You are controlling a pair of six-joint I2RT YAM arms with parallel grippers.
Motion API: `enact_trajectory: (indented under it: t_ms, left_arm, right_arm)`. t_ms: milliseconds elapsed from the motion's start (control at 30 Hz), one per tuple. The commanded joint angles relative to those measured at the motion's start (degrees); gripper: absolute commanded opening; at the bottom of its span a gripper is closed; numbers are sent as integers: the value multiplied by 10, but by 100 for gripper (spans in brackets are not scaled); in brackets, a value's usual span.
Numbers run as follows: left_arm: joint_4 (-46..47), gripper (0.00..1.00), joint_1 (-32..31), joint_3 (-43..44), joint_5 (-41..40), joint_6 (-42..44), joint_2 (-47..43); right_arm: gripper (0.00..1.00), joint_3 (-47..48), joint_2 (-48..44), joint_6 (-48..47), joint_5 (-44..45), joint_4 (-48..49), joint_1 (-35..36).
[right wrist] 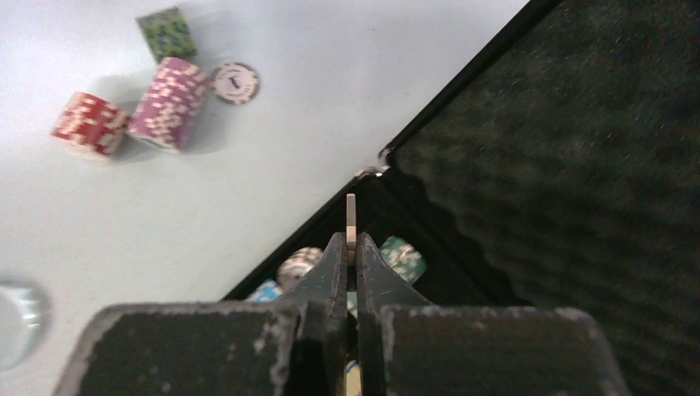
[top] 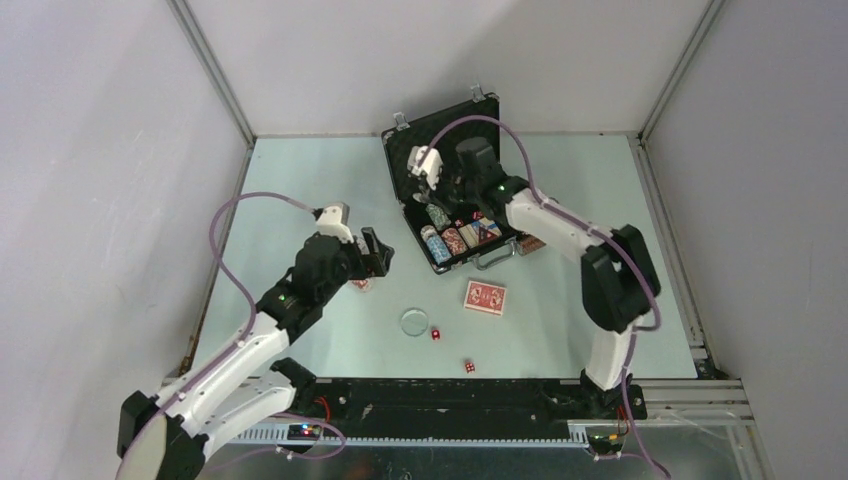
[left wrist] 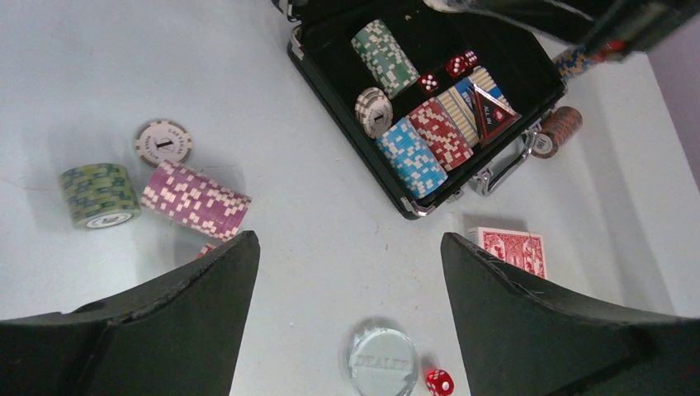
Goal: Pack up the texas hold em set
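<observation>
The black briefcase [top: 445, 128] lies open at the back of the table, foam lid up. In the left wrist view its tray [left wrist: 330, 78] holds green [left wrist: 384, 56], blue [left wrist: 411, 157], red [left wrist: 440, 132] and white [left wrist: 373, 111] chip stacks and three red dice [left wrist: 428, 82]. My right gripper [top: 441, 192] hovers over the case, shut on a single pale chip [right wrist: 351, 216] held edge-on. My left gripper [left wrist: 351, 247] is open and empty above the table. Below it lie the clear dealer disc [left wrist: 381, 361] and a red die [left wrist: 438, 382]. The red-backed card deck [left wrist: 513, 249] lies to the right.
Loose on the table left of the case are a green stack [left wrist: 99, 195], a purple stack [left wrist: 196, 200], a single white chip [left wrist: 163, 142] and a red stack [right wrist: 91, 124]. A brown stack [left wrist: 555, 132] lies by the case handle. A second die [top: 467, 367] lies near the front edge.
</observation>
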Motion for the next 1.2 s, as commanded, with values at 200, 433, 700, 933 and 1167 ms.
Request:
enact_trajectory:
  t_ms: [200, 433, 700, 933, 1167]
  left_arm:
    - [-2, 87, 6, -41, -63, -20, -88]
    - [3, 86, 6, -55, -66, -26, -96]
    - [9, 86, 6, -58, -63, -27, -85]
    - [10, 86, 6, -62, -65, -26, -89]
    - [3, 86, 7, -65, -69, -24, -93]
  right_arm:
    - [0, 231, 164, -196, -81, -190, -15]
    - [0, 325, 236, -255, -78, -273, -14]
    - [0, 365, 282, -288, -59, -327, -12]
    - [0, 408, 323, -290, -48, -353, -11]
    - [0, 425, 349, -307, -45, -373, -6]
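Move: Over the open case, the right hand already holds a single chip; the empty back-left corner it is taken to lies about 5 cm ahead, 2 cm left and some 14 cm below. The green chip stack is about 4 cm to the right of that corner; the loose white chips lie about 1 cm ahead and 1 cm right of the hand, the blue stack 3 cm back and 3 cm right. From the left hand, the corner is roughly 16 cm ahead and 6 cm right. Carrying the pinched chip forward about 4 cm, the right hand then sinks nearly straight down, some 12 cm in all, into the case's back-left corner beside the green stack. Its fingers tip farther down and swing counter-clockwise, each by about 20 degrees, and keep their grip. The left hand, still wide open and empty, eases a few centimetres left, then waits. ##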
